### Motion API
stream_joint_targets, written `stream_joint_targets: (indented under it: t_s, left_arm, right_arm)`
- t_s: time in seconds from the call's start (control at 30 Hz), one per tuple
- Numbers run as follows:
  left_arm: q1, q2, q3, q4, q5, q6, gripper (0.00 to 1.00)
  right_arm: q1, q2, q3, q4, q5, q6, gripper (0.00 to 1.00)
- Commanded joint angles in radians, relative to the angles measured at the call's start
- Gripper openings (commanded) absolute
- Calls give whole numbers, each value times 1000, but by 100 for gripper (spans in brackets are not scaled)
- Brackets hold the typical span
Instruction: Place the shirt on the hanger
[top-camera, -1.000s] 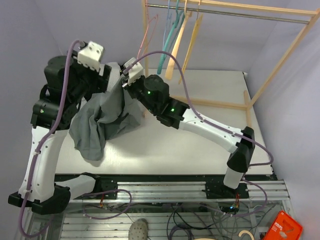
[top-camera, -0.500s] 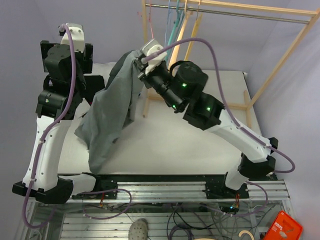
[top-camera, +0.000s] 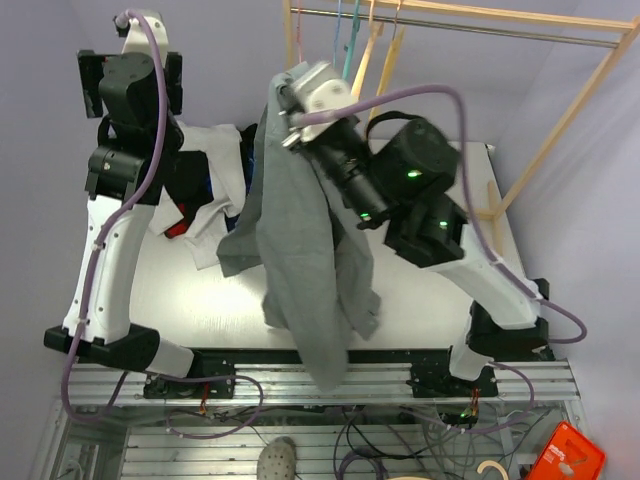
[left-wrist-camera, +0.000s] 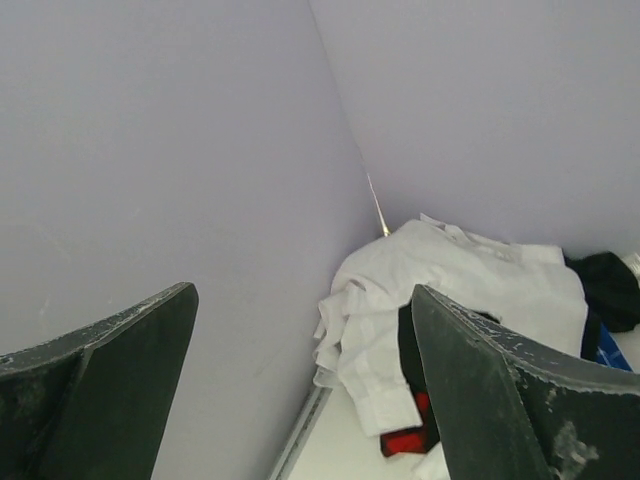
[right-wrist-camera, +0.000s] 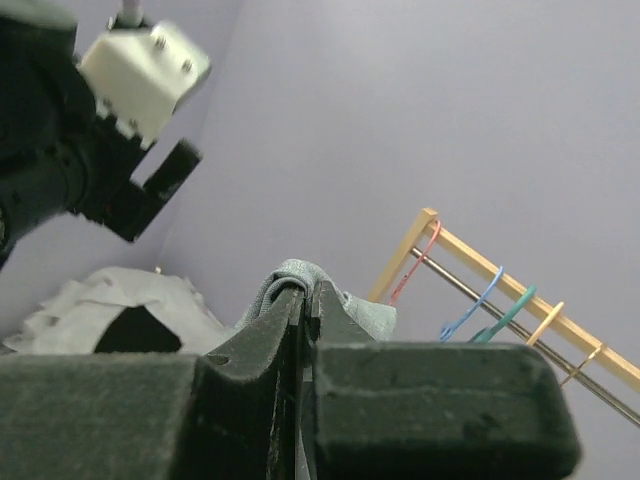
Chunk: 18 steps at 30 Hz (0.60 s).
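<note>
The grey shirt (top-camera: 300, 250) hangs in one long drape from my right gripper (top-camera: 282, 102), which is raised high over the middle of the table. Its lower end reaches past the table's near edge. In the right wrist view the right gripper (right-wrist-camera: 308, 296) is shut on a fold of the shirt (right-wrist-camera: 366, 316) that bulges over the fingertips. My left gripper (top-camera: 130, 78) is up at the back left, open and holding nothing. The left gripper (left-wrist-camera: 305, 330) faces the wall corner. The yellow hanger (top-camera: 388, 62) hangs on the rail behind the right arm; only its hook (right-wrist-camera: 585, 362) shows in the right wrist view.
A pile of clothes lies at the back left: a white garment (top-camera: 215, 165) (left-wrist-camera: 450, 285) with dark and red pieces (left-wrist-camera: 405, 440). The wooden rack (top-camera: 560, 130) stands at the back right with pink (top-camera: 298, 25), blue, teal (top-camera: 352, 45) and cream (top-camera: 365, 52) hangers.
My right arm has swung up and to the right, lifting the shirt off the pile until it hangs free. The left gripper has come off the shirt, opened wide and risen to the back left.
</note>
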Motion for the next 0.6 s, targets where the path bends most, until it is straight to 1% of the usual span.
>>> stream_joint_targets:
  t_s: [0.0,0.07,0.17,0.27,0.33,0.43,0.5,0.57]
  left_arm:
    - [-1,75,184,-133,-63,12,100]
    - [0,76,197,-144,-135,-9,99]
    - [24,42,139,-30,-267,24,99]
    - [115,21,131,23,-334,53,98]
    - [214,30,160,-8,-316,33,97]
    - [403,53,202,-87,-248,-25,97]
    - [498,66,212,-132,-193,-61,96]
    - [571,79,210,-171,-125,-89,95]
  right_arm:
    - [3,127,-51,93,87,-162,0]
    - [-17,181,-37,103,88,-149,0]
    - [-50,255,-13,102,62,-71,0]
    - [-67,363,44,84,61,-18,0]
    - [-67,448,80,92,85,-15,0]
    - [-75,534,115,129,131,4,0]
    - [-92,572,123,153,163,35,0]
    - [-103,601,126,139,143,93,0]
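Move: The right hand grips the grey shirt high up; the white clothes pile lies about 24 cm ahead of it, 25 cm to its left and some 57 cm below. The blue cloth is at the pile's right side, about 15 cm to the right of its middle, and the pink hanger hangs roughly 22 cm ahead of the right hand, 3 cm left and 20 cm below. From the empty left hand, the pile is about 14 cm ahead, 5 cm right and 46 cm below. With its fingers kept shut on the grey shirt, the right hand swoops down some 26 cm while swinging about 17 cm left and 12 cm forward towards the white clothes pile, its wrist rolling so the hand's left side dips and the raised fingertips come down to about level. The empty left hand, fingers still wide open, first edges slightly forward and up, then clears out some 17 cm left and 9 cm back, turning nearly 40 degrees counter-clockwise. ##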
